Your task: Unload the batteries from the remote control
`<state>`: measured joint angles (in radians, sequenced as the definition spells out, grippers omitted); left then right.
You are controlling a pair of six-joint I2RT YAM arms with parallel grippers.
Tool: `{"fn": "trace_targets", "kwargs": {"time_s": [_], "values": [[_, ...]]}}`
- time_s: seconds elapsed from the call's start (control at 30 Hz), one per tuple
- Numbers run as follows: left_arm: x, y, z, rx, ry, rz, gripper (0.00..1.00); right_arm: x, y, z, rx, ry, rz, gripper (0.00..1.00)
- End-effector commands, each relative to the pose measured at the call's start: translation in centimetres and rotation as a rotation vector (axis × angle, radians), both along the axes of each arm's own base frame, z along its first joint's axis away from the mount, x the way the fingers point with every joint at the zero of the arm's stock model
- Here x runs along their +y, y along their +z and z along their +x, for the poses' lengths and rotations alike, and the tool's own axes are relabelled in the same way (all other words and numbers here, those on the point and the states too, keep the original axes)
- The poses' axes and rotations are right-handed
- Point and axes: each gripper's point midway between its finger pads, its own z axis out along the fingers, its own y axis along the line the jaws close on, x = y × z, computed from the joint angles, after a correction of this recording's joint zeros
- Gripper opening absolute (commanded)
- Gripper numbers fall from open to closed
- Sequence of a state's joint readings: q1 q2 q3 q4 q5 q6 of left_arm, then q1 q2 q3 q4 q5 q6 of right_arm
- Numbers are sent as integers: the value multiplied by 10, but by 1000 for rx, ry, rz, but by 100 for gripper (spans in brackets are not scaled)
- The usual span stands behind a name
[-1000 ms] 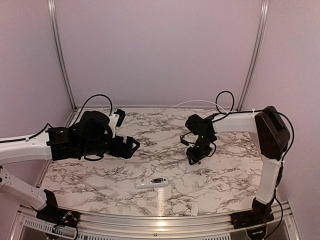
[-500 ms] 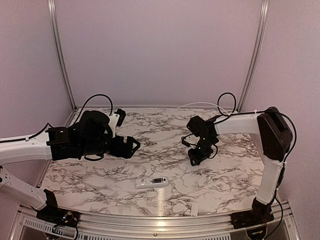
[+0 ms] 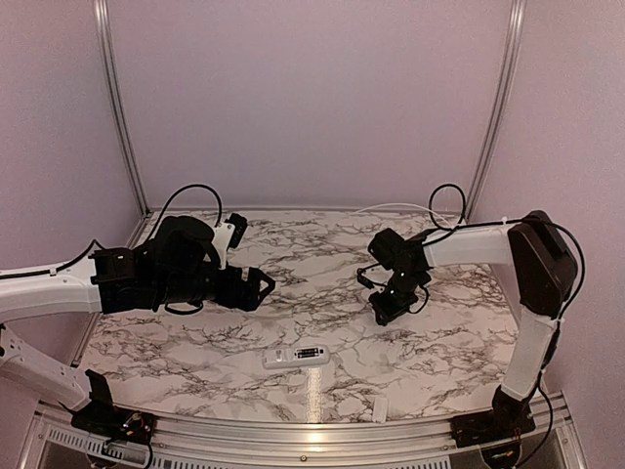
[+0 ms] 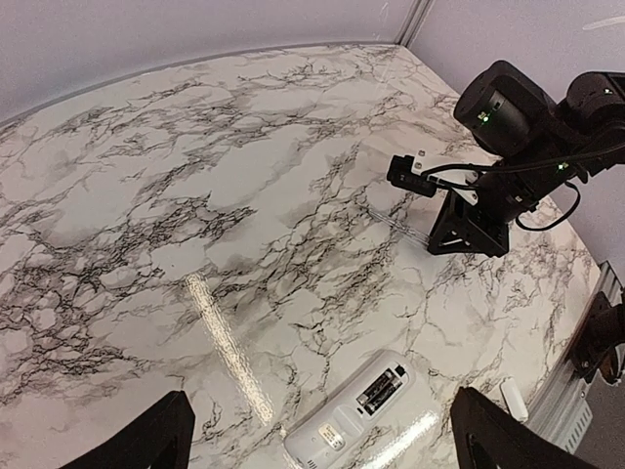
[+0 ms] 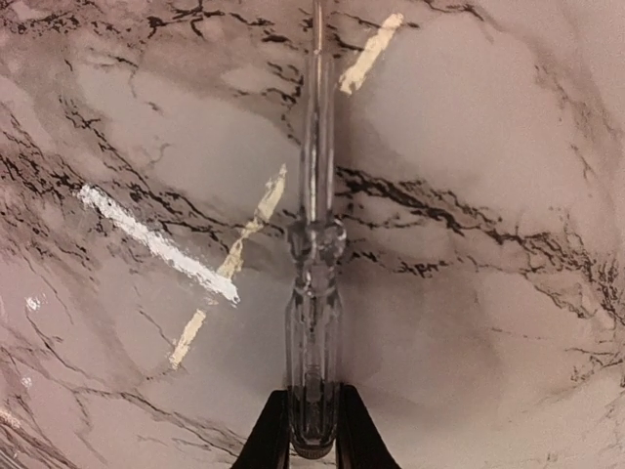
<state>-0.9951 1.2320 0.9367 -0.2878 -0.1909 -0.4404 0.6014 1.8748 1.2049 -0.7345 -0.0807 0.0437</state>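
The white remote control [image 3: 296,356] lies back-up on the marble table near the front edge. Its compartment is uncovered and two dark batteries [image 4: 381,390] sit side by side in it. My left gripper [image 3: 256,286] hovers to the left of and behind the remote, open and holding nothing; in the left wrist view its gripper [image 4: 327,435] spans the remote [image 4: 356,415]. My right gripper [image 3: 386,308] is low over the table's right middle, shut on the handle of a thin clear stick-like tool [image 5: 314,283] that lies along the marble, its tip pointing away from the gripper [image 5: 312,435].
A small flat white plastic piece [image 3: 380,409] lies at the front edge, right of the remote. Aluminium rails [image 3: 293,430] border the table, and plain walls close the back and sides. A white cable [image 3: 391,204] runs along the back right.
The right gripper's jaws have closed onto the clear tool's handle, and its wrist has shifted slightly right. The left arm and the remote have not moved.
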Motion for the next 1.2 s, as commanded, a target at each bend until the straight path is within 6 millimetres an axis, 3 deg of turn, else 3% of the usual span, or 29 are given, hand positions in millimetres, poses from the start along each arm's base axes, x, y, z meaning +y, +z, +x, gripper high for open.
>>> {"fn": "trace_targets", "kwargs": {"time_s": [0.0, 0.23, 0.47, 1.17], "values": [[-5, 19, 5, -58, -23, -18, 96, 4, 13, -2, 1, 2, 51, 13], [6, 26, 5, -147, -35, 13, 98, 19, 41, 5, -6, 12, 112, 2], [14, 55, 5, -337, -76, 33, 99, 42, 88, 9, -38, 0, 261, 0], [-8, 77, -3, -739, -469, 426, 98, 107, 189, -43, 22, 44, 586, 0]]}}
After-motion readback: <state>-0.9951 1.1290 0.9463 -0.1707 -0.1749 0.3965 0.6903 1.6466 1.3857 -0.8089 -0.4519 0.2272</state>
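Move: In the right fingers is already the clear-handled screwdriver, low over the table. From that hand the open remote lies about 23 cm to the left and 12 cm back, at nearly the same height. The white battery cover is some 26 cm back and 4 cm left of the right hand, a centimetre lower. From the empty left hand the remote is roughly 10 cm right, 6 cm back and 20 cm below. Keeping its pinch on the screwdriver handle, the right hand lifts about 15 cm while swinging some 9 cm left towards the remote's side, easing slightly back late on, its fingers tilting nearly 30 degrees towards the left. The left hand, open and empty, rises about 6.5 cm away from the remote and rolls some 45 degrees, clockwise seen from behind it. ##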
